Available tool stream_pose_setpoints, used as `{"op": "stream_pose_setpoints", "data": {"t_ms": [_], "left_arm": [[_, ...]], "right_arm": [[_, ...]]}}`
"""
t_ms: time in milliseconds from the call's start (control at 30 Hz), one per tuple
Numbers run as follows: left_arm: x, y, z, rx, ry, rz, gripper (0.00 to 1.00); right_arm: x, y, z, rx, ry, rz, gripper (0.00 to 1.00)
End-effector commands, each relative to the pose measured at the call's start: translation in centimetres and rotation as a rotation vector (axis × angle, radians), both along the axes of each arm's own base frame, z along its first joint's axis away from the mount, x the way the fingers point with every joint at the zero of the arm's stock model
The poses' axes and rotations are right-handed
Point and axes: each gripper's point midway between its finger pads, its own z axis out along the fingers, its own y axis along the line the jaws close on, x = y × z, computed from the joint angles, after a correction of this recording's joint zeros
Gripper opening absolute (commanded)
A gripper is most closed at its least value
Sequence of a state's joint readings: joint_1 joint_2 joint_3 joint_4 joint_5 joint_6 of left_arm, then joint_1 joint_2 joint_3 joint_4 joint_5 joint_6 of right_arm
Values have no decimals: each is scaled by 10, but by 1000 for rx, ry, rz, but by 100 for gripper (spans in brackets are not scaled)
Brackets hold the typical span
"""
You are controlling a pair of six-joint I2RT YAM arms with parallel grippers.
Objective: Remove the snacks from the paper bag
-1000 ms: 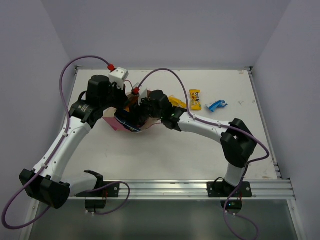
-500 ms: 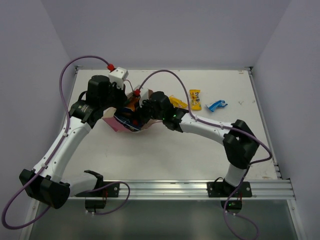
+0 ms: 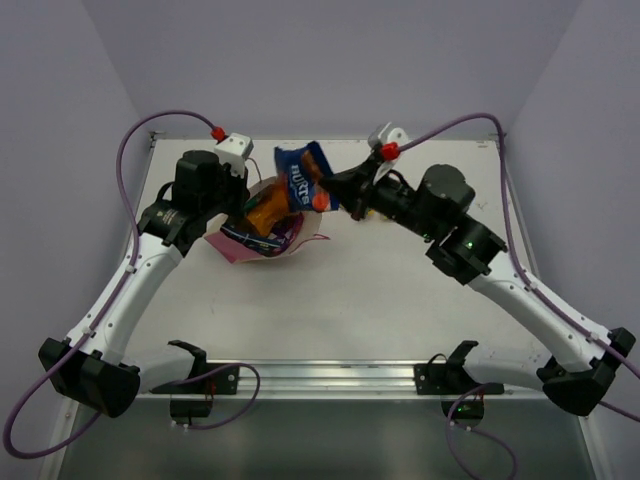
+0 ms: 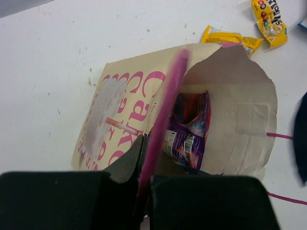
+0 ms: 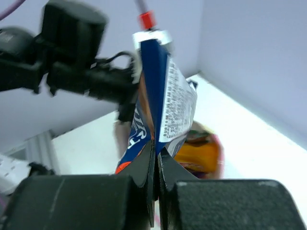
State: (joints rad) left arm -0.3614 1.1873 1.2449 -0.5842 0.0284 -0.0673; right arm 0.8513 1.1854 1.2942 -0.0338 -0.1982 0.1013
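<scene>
The paper bag (image 3: pixel 262 238) lies on its side, its mouth facing right; in the left wrist view its cream face (image 4: pixel 129 96) has pink lettering. My left gripper (image 3: pixel 243 200) is shut on the bag's pink handle (image 4: pixel 165 110) at the rim. Inside the bag sit a purple packet (image 4: pixel 189 132) and an orange pouch (image 3: pixel 266 209). My right gripper (image 3: pixel 328 195) is shut on the lower edge of a dark blue snack packet (image 3: pixel 300 178), holding it in the air above the bag's mouth. In the right wrist view the packet (image 5: pixel 160 91) stands upright from the pinched fingers, with the orange pouch (image 5: pixel 199 153) below.
Two yellow packets (image 4: pixel 230 37) (image 4: pixel 271 18) lie on the white table just beyond the bag's mouth. In the top view the right arm covers that area. Table edges and walls close in at the back and both sides (image 3: pixel 500 140).
My right gripper has closed on the dark blue packet inside the bag and pulled it up and out to the right. The left gripper still holds the bag.
</scene>
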Motion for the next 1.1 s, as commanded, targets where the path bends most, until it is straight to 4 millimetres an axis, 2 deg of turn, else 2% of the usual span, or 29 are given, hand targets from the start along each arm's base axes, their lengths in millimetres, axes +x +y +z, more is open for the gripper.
{"op": "stream_pose_setpoints", "data": {"t_ms": [0,33,67,133,167,233,300,367,400,467,500,533,567,600,633,667,700,733,767,833,867,900,967,1033,1067], "left_arm": [[4,2,7,-3,-26,23,0],[4,2,7,-1,-23,21,0],[4,2,6,0,-22,22,0],[4,2,5,0,-20,21,0],[4,3,6,2,-19,22,0],[4,3,6,3,-21,21,0],[4,2,8,1,-25,20,0],[5,1,8,-3,-27,16,0],[4,1,9,-5,-30,11,0],[4,-1,9,-6,-29,1,0],[3,-1,9,-6,-31,-1,0],[3,-2,9,-7,-31,-7,0],[3,-1,9,-5,-35,-9,0],[2,-2,10,-7,-38,-12,0],[1,-2,10,-5,-40,-21,0],[1,-3,11,-6,-41,-22,0],[0,-3,13,-8,-48,-28,0],[-1,-4,13,-8,-50,-42,0],[-1,-5,13,-5,-51,-49,0],[-3,-5,13,0,-55,-61,0],[-4,-5,13,2,-58,-64,0],[-5,-5,14,2,-62,-69,0],[-6,-6,15,2,-65,-76,0],[-7,-7,17,-2,-69,-85,0],[-8,-7,17,-2,-69,-90,0]], "right_arm": [[40,-55,15,2,-2,-213,0],[46,-68,20,12,-8,-253,0],[61,-87,19,10,-1,-321,0],[77,-106,13,-4,16,-401,0],[91,-123,5,-21,39,-482,0],[104,-137,-18,-63,74,-578,0],[117,-154,-58,-154,145,-691,0],[120,-162,-99,-223,245,-750,0],[119,-170,-128,-271,292,-792,0],[111,-170,-164,-305,375,-808,0],[104,-171,-194,-356,417,-812,0],[100,-167,-206,-373,430,-798,0],[91,-153,-218,-404,434,-757,0],[84,-146,-240,-456,459,-731,0],[73,-127,-247,-475,457,-665,0],[67,-116,-254,-487,467,-624,3],[62,-106,-256,-484,480,-583,17],[49,-84,-257,-469,498,-484,27],[45,-74,-252,-454,491,-444,45],[34,-52,-225,-408,444,-349,57],[33,-48,-213,-385,426,-328,64],[31,-45,-186,-329,386,-306,66],[26,-40,-155,-272,330,-254,67],[22,-34,-116,-205,240,-199,67],[13,-27,-102,-186,207,-123,67]]}}
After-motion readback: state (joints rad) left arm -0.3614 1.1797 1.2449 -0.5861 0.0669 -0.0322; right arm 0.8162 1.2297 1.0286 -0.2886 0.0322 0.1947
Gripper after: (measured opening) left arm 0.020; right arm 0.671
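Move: The right hand already holds the blue packet clear of the bag; the bare table spot it is taken to lies about 4 cm ahead, 10 cm to its right and 40 cm below. From this hand the paper bag is some 7 cm ahead, 12 cm left and 30 cm down; the nearer yellow packet is roughly 21 cm ahead, 11 cm right, down on the table. From the left hand the spot lies about 25 cm right, 5 cm back and 26 cm down. The right fingers keep the blue packet pinched while the arm swings about 15 cm right and 12 cm forward, away from the bag, then drops quickly some 28 cm, drawing back and tipping the fingers down. Low beside the bag they open wide and let go; the emptied hand rises about 8 cm and edges left. The left hand keeps holding the bag's rim in place. ##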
